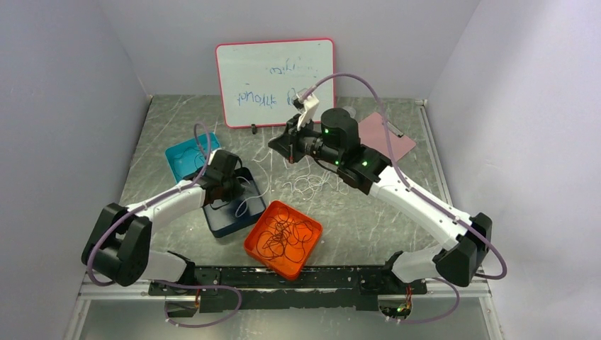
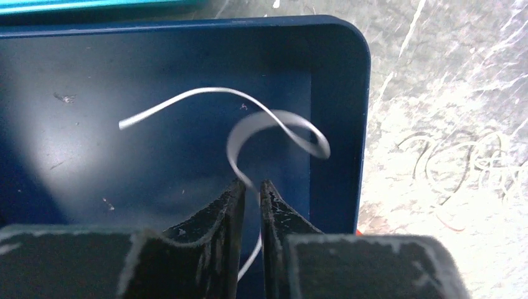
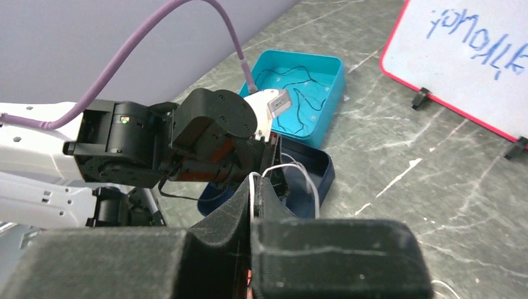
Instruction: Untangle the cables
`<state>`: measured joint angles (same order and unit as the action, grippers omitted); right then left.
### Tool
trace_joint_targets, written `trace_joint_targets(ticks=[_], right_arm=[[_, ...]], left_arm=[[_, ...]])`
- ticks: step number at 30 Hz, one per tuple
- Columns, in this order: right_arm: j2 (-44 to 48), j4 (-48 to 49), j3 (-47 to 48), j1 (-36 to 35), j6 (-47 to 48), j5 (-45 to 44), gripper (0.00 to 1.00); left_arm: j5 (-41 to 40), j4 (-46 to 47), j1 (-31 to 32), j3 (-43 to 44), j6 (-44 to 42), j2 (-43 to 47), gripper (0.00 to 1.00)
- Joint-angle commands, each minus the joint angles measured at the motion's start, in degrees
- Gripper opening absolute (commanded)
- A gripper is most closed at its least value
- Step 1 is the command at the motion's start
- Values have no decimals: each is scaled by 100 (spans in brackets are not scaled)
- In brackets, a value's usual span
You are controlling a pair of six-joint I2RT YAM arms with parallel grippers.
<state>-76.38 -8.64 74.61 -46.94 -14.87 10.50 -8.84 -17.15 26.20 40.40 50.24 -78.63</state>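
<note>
A white cable (image 2: 274, 115) curls inside the dark blue tray (image 2: 364, 93) and runs down through the narrow gap between the jaws of my left gripper (image 2: 251, 184). The jaws stand slightly apart, wider than the cable. In the top view the left gripper (image 1: 230, 185) hangs over that tray (image 1: 220, 223). My right gripper (image 3: 256, 177) is shut on a white cable (image 3: 299, 167) that loops down into the blue tray (image 3: 317, 165). More white cables (image 1: 308, 185) lie tangled on the table. A tangle of black cables (image 1: 283, 237) fills the orange tray (image 1: 255, 244).
A teal tray (image 1: 181, 159) behind the blue one holds a black cable (image 3: 299, 99). A whiteboard (image 1: 276, 81) stands at the back, a pink sheet (image 1: 386, 134) lies back right. The right gripper (image 1: 283, 145) hovers mid-table, facing the left arm.
</note>
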Motion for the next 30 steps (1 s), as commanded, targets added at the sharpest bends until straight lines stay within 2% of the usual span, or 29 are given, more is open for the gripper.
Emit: trace_joint_targets(ticks=[1, 5, 8, 17, 23, 30], right_arm=[[-245, 85, 319, 6, 107, 630, 0], [-500, 159, 510, -12, 58, 736, 0], [-662, 266, 587, -26, -42, 730, 0], [-1447, 318, 1250, -491, -113, 1036, 0], [-2037, 583, 1608, -815, -314, 1254, 0], [-2542, 871, 1346, -905, -668, 1012, 0]], left_arm=[[-296, -253, -62, -23, 5, 385, 28], [-558, -518, -71, -72, 61, 988, 46], [-723, -823, -82, -39, 69, 1356, 52], [-1407, -1734, -88, 94, 109, 2913, 54], [-2035, -2453, -88, 579, 44, 3923, 55], [-2633, -2815, -88, 1114, -314, 4685, 57]])
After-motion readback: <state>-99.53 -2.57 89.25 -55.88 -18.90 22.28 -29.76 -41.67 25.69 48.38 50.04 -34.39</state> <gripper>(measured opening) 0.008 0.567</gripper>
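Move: The left fingertips are inside the navy box with the white cable, the box's middle about 3 cm back, 1 cm left and 3 cm below them. From the left hand, the teal box is some 11 cm ahead and 12 cm left, the orange box about 14 cm back and 13 cm right. The right hand pinches the same cable; from it the navy box lies some 13 cm left, 2 cm back and 31 cm down, the loose cable pile about 5 cm ahead and 9 cm right. Open the left gripper to let go of the white cable in the navy box, and lift it about 20 cm, swinging it left and somewhat back as its fingers tip up some 30 degrees. Meanwhile keep the right gripper shut on its stretch of cable and carry it about 14 cm left, easing back and then down, turning counter-clockwise to come over the navy box. ##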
